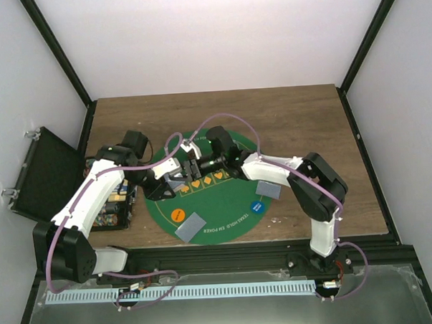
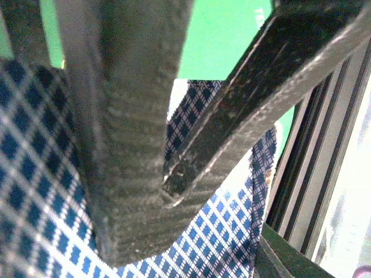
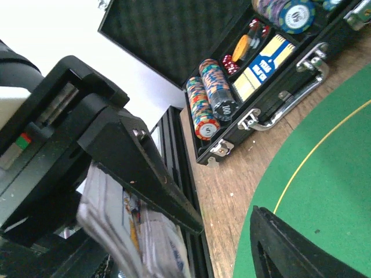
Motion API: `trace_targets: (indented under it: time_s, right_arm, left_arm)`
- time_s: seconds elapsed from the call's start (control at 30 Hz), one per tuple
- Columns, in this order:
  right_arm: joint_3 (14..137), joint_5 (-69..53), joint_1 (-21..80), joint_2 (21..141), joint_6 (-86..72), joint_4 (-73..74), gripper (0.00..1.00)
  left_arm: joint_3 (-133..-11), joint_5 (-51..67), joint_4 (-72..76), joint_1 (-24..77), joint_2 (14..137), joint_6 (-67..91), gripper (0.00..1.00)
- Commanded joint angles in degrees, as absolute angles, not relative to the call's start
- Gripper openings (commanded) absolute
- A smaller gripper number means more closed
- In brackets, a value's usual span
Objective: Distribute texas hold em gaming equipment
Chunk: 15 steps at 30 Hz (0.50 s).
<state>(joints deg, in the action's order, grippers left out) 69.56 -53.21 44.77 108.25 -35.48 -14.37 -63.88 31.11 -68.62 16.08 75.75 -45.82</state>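
A round green poker mat (image 1: 226,219) lies mid-table. Both grippers meet over its far left part. My left gripper (image 1: 175,179) (image 2: 174,182) is shut on a deck of cards with blue-checked backs (image 2: 232,231). My right gripper (image 1: 196,165) (image 3: 229,223) stands open right beside it. The blurred edge of the deck (image 3: 124,231) shows under its upper finger (image 3: 151,174). Two small stacks of grey-backed cards (image 1: 191,226) (image 1: 269,188) lie on the mat. An orange chip (image 1: 178,214) and a blue chip (image 1: 258,207) lie next to them.
A black chip case (image 1: 110,202) (image 3: 261,110) stands open at the mat's left, its lid (image 1: 44,173) raised. It holds rows of coloured chips (image 3: 211,95), dice and a boxed deck. Black frame posts and rails bound the wooden table (image 1: 300,122).
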Motion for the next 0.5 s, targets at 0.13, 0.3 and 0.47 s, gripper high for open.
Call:
trace_targets:
  time_s: [0.13,0.3,0.47]
  right_arm:
    - [68.2,-43.8,44.7,102.0,-30.5,-5.8,0.50]
    - [68.4,-43.4,44.8,101.0,-29.5,-4.2,0.42]
    - [69.1,-44.0,45.0,100.1,-28.5,-2.6,0.34]
  left_arm:
    - [-64.2,31.3,-67.5,16.2,74.4,-45.9,0.44]
    - [-63.6,30.9,-67.0,16.2,74.3,-45.9,0.44]
    - [-62.6,29.7,-65.9,16.2,74.7,-45.5,0.44]
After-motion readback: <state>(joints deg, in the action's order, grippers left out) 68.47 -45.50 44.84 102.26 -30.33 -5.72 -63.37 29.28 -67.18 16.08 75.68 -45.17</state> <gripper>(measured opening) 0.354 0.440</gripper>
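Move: Just left of the right hand, the card deck is already held in the left gripper: its middle is about 3 cm to the left of the right hand point, 3 cm back and 2 cm lower. From the left hand, the deck's middle is roughly 3 cm to the right and 1 cm ahead, a centimetre below. The orange disc lies some 17 cm back from the right hand and 4 cm to its left; the dealt cards lie about 21 cm straight back, both about 16 cm below. Closing from over half open to about a third, the right fingers draw across the deck's blue back, easing about 1.5 cm to the right and 1 cm up, with a slight turn of the wrist. The left gripper keeps its hold on the deck, nearly still. ##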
